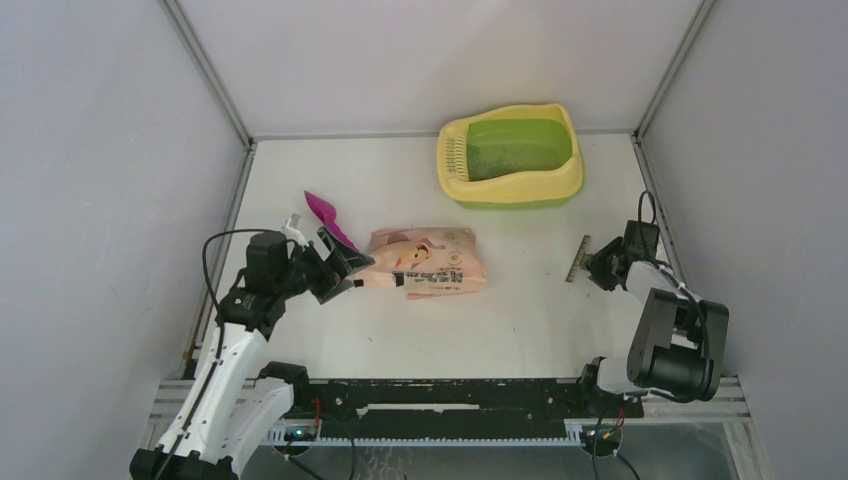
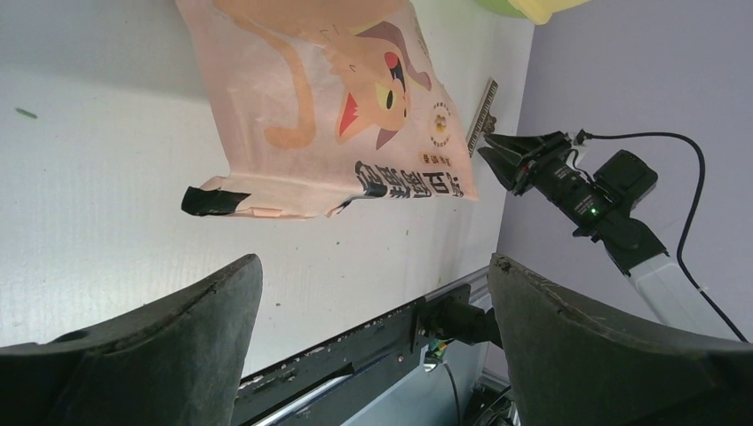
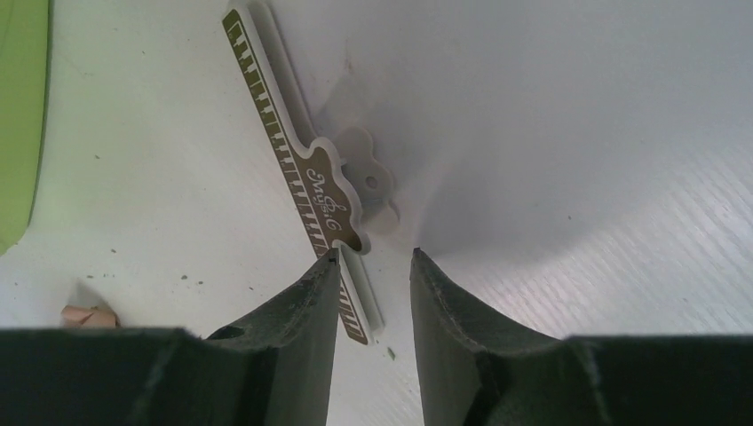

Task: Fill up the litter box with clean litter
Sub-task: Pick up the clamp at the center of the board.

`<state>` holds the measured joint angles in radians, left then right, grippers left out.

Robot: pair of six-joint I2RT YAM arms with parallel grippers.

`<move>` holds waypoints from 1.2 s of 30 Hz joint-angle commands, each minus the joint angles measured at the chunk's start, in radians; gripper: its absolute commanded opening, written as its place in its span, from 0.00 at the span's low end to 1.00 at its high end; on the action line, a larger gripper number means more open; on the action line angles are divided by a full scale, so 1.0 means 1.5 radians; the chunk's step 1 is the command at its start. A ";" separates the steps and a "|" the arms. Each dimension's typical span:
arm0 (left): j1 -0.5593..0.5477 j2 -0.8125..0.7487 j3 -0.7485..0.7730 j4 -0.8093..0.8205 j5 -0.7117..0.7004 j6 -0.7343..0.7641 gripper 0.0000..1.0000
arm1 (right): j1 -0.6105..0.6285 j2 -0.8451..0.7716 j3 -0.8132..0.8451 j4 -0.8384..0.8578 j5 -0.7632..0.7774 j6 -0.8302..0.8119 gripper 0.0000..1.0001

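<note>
The litter box (image 1: 510, 155) stands at the back right, with a pale yellow rim, a green basin and a slotted grille at its left end. Dark specks of litter (image 1: 520, 152) dot the basin floor. A peach-pink printed bag (image 1: 425, 262) lies flat in the middle of the table. My left gripper (image 1: 345, 268) hovers at the bag's left end, open and holding nothing (image 2: 373, 262). My right gripper (image 3: 373, 256) is low over the table at the right, its jaws partly open around the near end of a brown-and-white bag clip (image 3: 302, 177), with a gap beside the right finger.
A magenta scoop (image 1: 328, 218) lies behind the left gripper. The side walls stand close to both arms. The black base rail (image 1: 450, 395) runs along the near edge. Stray granules (image 3: 186, 278) lie on the table near the clip.
</note>
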<state>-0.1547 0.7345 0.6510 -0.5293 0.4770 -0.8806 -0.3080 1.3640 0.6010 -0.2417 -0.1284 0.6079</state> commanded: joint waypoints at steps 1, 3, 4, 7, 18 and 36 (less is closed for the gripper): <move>0.003 0.003 0.004 0.040 0.019 0.017 1.00 | -0.003 0.018 0.023 0.060 -0.029 -0.017 0.42; 0.004 0.006 0.002 0.044 0.020 0.016 1.00 | -0.003 0.023 0.025 0.062 -0.028 -0.017 0.42; 0.004 0.007 0.001 0.048 0.022 0.015 1.00 | -0.003 0.025 0.026 0.063 -0.027 -0.017 0.41; 0.004 0.011 -0.002 0.053 0.025 0.012 1.00 | -0.003 0.028 0.034 0.058 -0.020 -0.023 0.41; 0.004 0.012 -0.020 0.070 0.038 0.002 1.00 | -0.003 0.035 0.053 0.053 -0.007 -0.030 0.34; 0.004 -0.011 -0.024 0.070 0.063 -0.006 1.00 | 0.016 0.029 0.061 0.078 -0.050 -0.035 0.13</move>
<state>-0.1547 0.7563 0.6342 -0.4469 0.5312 -0.8864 -0.3031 1.4620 0.6647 -0.1482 -0.1829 0.5777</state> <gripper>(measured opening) 0.996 0.172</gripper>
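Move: The clamp lies on the table just off the right fingertips, its middle about 2 cm ahead, 2 cm to the left and 1 cm lower. The litter box stands some 24 cm ahead and 16 cm to the left of this hand, its middle about 3 cm higher, and the litter bag lies about 34 cm to the left, nearly level with it. From the left hand the clamp is roughly 44 cm to the right, 8 cm ahead and 17 cm below. The right fingers pinch the clamp's handle, closing from a bit under half open to nearly shut around it. The hand meanwhile works forward about 3 cm, close over the table along the clamp's handle side, bobbing within about 1 cm in height, its wrist angle almost unchanged. ##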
